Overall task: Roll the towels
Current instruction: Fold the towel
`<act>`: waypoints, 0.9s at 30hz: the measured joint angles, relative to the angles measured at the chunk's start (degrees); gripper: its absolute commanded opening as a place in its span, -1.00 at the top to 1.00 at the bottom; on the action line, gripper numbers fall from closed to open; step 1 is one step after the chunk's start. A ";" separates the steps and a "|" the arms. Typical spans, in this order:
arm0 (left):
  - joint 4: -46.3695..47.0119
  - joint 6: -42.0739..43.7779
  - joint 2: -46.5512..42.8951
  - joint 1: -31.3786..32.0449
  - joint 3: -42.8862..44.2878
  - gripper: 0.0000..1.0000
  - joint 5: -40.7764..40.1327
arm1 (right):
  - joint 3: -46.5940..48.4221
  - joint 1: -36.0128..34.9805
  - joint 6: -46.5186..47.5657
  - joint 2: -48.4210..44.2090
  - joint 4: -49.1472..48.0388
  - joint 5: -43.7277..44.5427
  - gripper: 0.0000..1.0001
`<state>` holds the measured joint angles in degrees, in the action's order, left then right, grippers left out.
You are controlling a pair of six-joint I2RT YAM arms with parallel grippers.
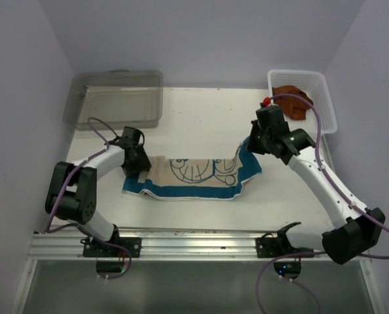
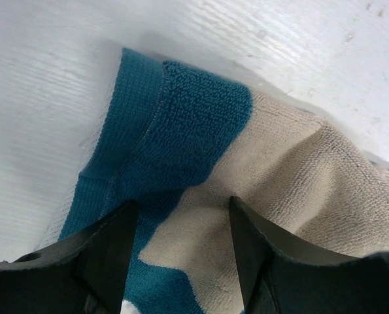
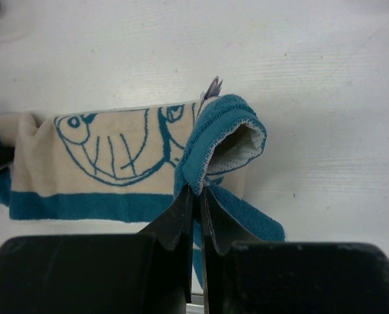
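The cream towel (image 1: 194, 173) with blue edges and a blue drawing lies in a long strip across the middle of the table. My left gripper (image 1: 136, 163) is at its left end. In the left wrist view this gripper (image 2: 182, 201) is open, its fingers spread just over the cream and blue cloth (image 2: 292, 163). My right gripper (image 1: 250, 145) is at the right end. In the right wrist view it (image 3: 198, 188) is shut on the blue edge, which is raised and curled over the rest of the towel (image 3: 109, 147). The rust-brown towel (image 1: 292, 98) lies bunched in the basket.
A white mesh basket (image 1: 328, 108) stands at the back right corner. A clear plastic bin (image 1: 116, 98) stands at the back left. A metal rail (image 1: 194, 242) runs along the near edge between the arm bases. Walls close in on both sides.
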<state>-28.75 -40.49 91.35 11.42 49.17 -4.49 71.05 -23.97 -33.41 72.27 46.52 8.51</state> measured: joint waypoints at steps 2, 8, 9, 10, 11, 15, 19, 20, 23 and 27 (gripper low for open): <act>0.02 -0.35 0.63 1.01 0.83 -0.24 0.00 | 1.29 -1.29 -0.02 0.09 0.00 -0.13 1.00; -0.55 -0.98 -0.09 1.07 1.42 -0.25 -0.68 | 5.35 -6.93 -0.85 2.36 -0.15 -0.22 1.00; -0.68 -1.05 -0.24 0.92 1.42 -0.25 -0.79 | 6.19 -8.37 -1.09 3.23 -0.24 -0.11 1.00; -0.98 -1.11 -0.50 0.61 1.36 -0.25 -0.92 | 6.91 -9.68 -1.29 4.22 -0.28 -0.04 1.00; -1.27 -1.11 -0.76 0.31 1.20 -0.25 -0.98 | 7.52 -11.02 -1.49 5.14 -0.39 -0.07 1.00; -4.70 -0.92 -4.26 -3.48 0.15 -0.25 -2.58 | 9.05 -15.39 -2.21 8.48 -0.81 -0.09 1.00; -6.60 -0.83 -6.60 -6.23 0.11 -0.25 -4.31 | 9.31 -16.81 -2.80 9.75 -1.66 -0.48 1.00; -6.91 -0.81 -6.62 -6.29 0.11 -0.25 -4.50 | 9.31 -16.79 -2.89 9.75 -1.73 -0.39 1.00; -7.04 -0.37 -6.62 -6.21 -0.33 -0.24 -4.46 | 9.42 -16.31 -2.89 9.70 -1.81 0.20 1.00; -6.67 0.22 -5.81 -6.14 -1.22 -0.23 -3.78 | 9.42 -12.94 -2.47 8.48 -1.27 0.50 1.00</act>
<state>-35.42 -40.27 85.54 5.28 47.94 -8.27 80.47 -36.91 -35.88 80.75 45.25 9.02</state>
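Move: The right hand, some 21 cm above the table, already pinches the lifted right end of the towel; the Doraemon face on the towel lies about 24 cm to its left and 2 cm nearer, and the white basket roughly 28 cm ahead and 22 cm to its right. The left hand is low over the towel, with the towel's blue left end about 4 cm to its left, the face some 21 cm to its right and 1 cm ahead, and the grey tray about 30 cm ahead and 11 cm left. Keeping its pinch on the lifted end, the right hand swings that end left by about 11 cm, rising slightly at first and turning some 15 degrees counter-clockwise, then comes back a couple of centimetres to the right. The left hand, fingers still open, eases off its downward press on the bunched left end, rises a little and shifts about 5 cm left with the towel's end, then sinks again and draws slightly back. ##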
